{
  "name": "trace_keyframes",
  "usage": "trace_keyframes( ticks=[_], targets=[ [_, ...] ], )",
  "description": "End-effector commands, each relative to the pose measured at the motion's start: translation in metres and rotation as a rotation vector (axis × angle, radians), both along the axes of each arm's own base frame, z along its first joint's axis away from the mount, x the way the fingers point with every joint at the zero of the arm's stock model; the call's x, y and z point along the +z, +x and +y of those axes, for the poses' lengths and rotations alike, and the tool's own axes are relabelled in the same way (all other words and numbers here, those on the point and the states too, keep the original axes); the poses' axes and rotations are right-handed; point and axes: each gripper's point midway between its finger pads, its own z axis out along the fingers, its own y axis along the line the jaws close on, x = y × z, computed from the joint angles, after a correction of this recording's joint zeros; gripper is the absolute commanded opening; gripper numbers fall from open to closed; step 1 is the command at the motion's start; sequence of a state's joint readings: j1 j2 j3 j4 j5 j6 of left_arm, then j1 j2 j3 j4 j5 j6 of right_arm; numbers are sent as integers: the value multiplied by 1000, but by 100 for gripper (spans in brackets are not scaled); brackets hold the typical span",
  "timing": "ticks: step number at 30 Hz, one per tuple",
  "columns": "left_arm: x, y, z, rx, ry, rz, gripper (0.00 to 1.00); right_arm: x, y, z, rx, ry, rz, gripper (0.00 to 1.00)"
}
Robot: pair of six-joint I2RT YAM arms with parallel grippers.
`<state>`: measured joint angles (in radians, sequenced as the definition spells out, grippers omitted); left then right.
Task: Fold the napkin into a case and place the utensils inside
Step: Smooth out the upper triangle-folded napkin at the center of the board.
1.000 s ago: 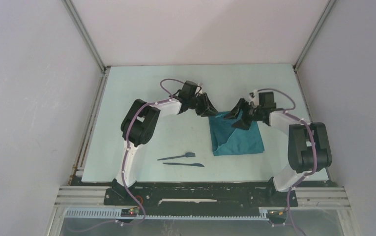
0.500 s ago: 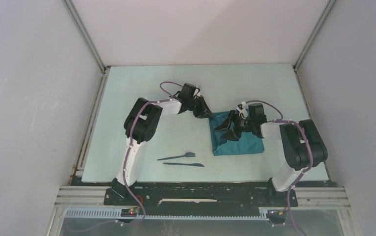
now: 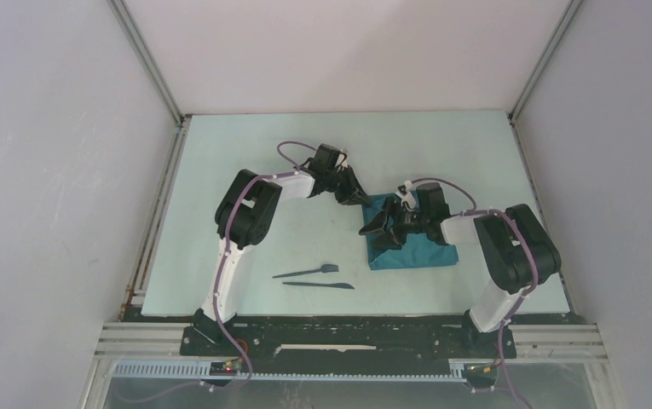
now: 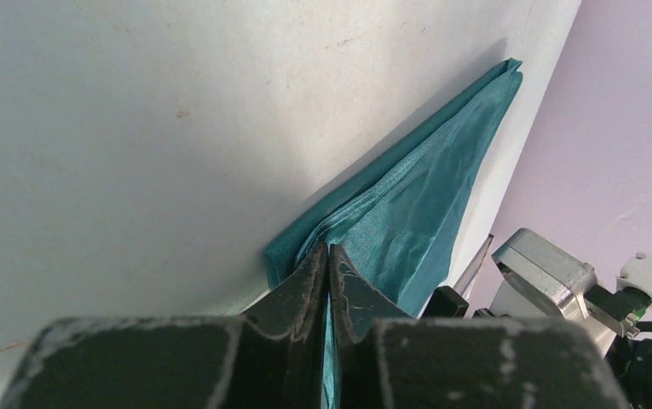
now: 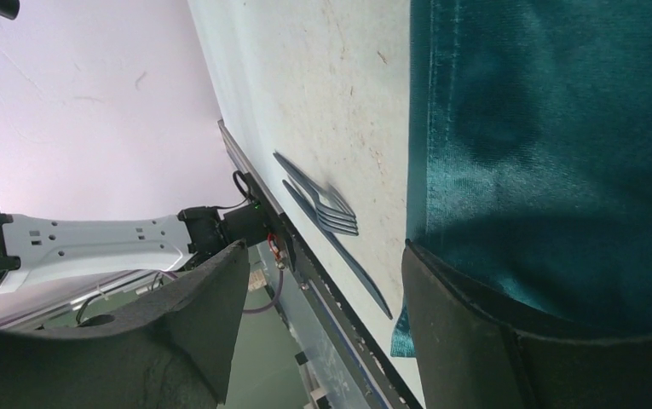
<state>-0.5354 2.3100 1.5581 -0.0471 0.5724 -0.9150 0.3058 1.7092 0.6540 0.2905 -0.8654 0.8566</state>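
Observation:
The dark teal napkin (image 3: pixel 429 252) lies folded in a layered, roughly square shape right of the table's middle. My left gripper (image 3: pixel 363 199) sits at its far left corner, and the left wrist view shows that gripper (image 4: pixel 329 250) shut on a layer of the napkin (image 4: pixel 429 192). My right gripper (image 3: pixel 379 232) hangs open over the napkin's left edge. In the right wrist view one finger of this gripper (image 5: pixel 324 256) rests over the napkin (image 5: pixel 544 128) and the other hangs past its edge. The utensils lie left of the napkin: a fork (image 3: pixel 307 272) and a knife (image 3: pixel 319 285), both loose.
The pale table (image 3: pixel 245 170) is enclosed by grey walls, with metal rails along its left edge (image 3: pixel 156 221) and a black base bar (image 3: pixel 339 332) at the near edge. Both arms bend inward over the middle, their grippers close together.
My left gripper has closed onto the napkin's far left corner. The right arm has swung left and nearer, bringing its open gripper over the napkin's left edge.

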Motion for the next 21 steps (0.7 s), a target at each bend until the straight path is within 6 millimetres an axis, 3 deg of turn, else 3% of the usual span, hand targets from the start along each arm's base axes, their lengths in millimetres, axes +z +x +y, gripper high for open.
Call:
trace_keyframes(
  ticks=[1, 6, 8, 12, 16, 21],
  targets=[
    [2, 6, 3, 10, 24, -30, 12, -1, 0, 8, -2, 21, -13, 73],
    [8, 7, 1, 3, 14, -42, 14, 8, -11, 0, 2, 11, -28, 74],
    [14, 7, -1, -12, 2, -53, 21, 19, -16, -8, 2, -37, -82, 77],
    [37, 8, -3, -33, -12, -113, 34, 20, -32, -23, 35, -202, -134, 80],
    [55, 12, -3, -47, -7, -152, 40, 17, -44, -33, 34, -292, -131, 79],
    [76, 9, 6, -68, 66, -239, 52, 14, -39, -44, -22, -364, -146, 78]
  ],
)
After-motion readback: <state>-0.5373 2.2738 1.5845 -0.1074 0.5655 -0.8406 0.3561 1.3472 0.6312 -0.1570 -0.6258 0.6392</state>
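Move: The left gripper sits nearly shut on the napkin's far-left corner, about a centimetre above it; the napkin's middle is about 7 cm back and 11 cm to its right. From the open right gripper, the napkin's middle lies about 2 cm ahead, 10 cm to the right and 4 cm below. The fork's middle is roughly 7 cm back and 15 cm to the right gripper's left, the knife's about 11 cm back and 12 cm left. Draw the right gripper about 4 cm back and 3 cm right across the napkin's left part, keeping it open: begin low, hop up some 3 cm, then sink again slightly while the fingers tip about 15 degrees farther down. Meanwhile stop holding the far-left corner: open the left fingers and lift them about 2 cm straight up. ##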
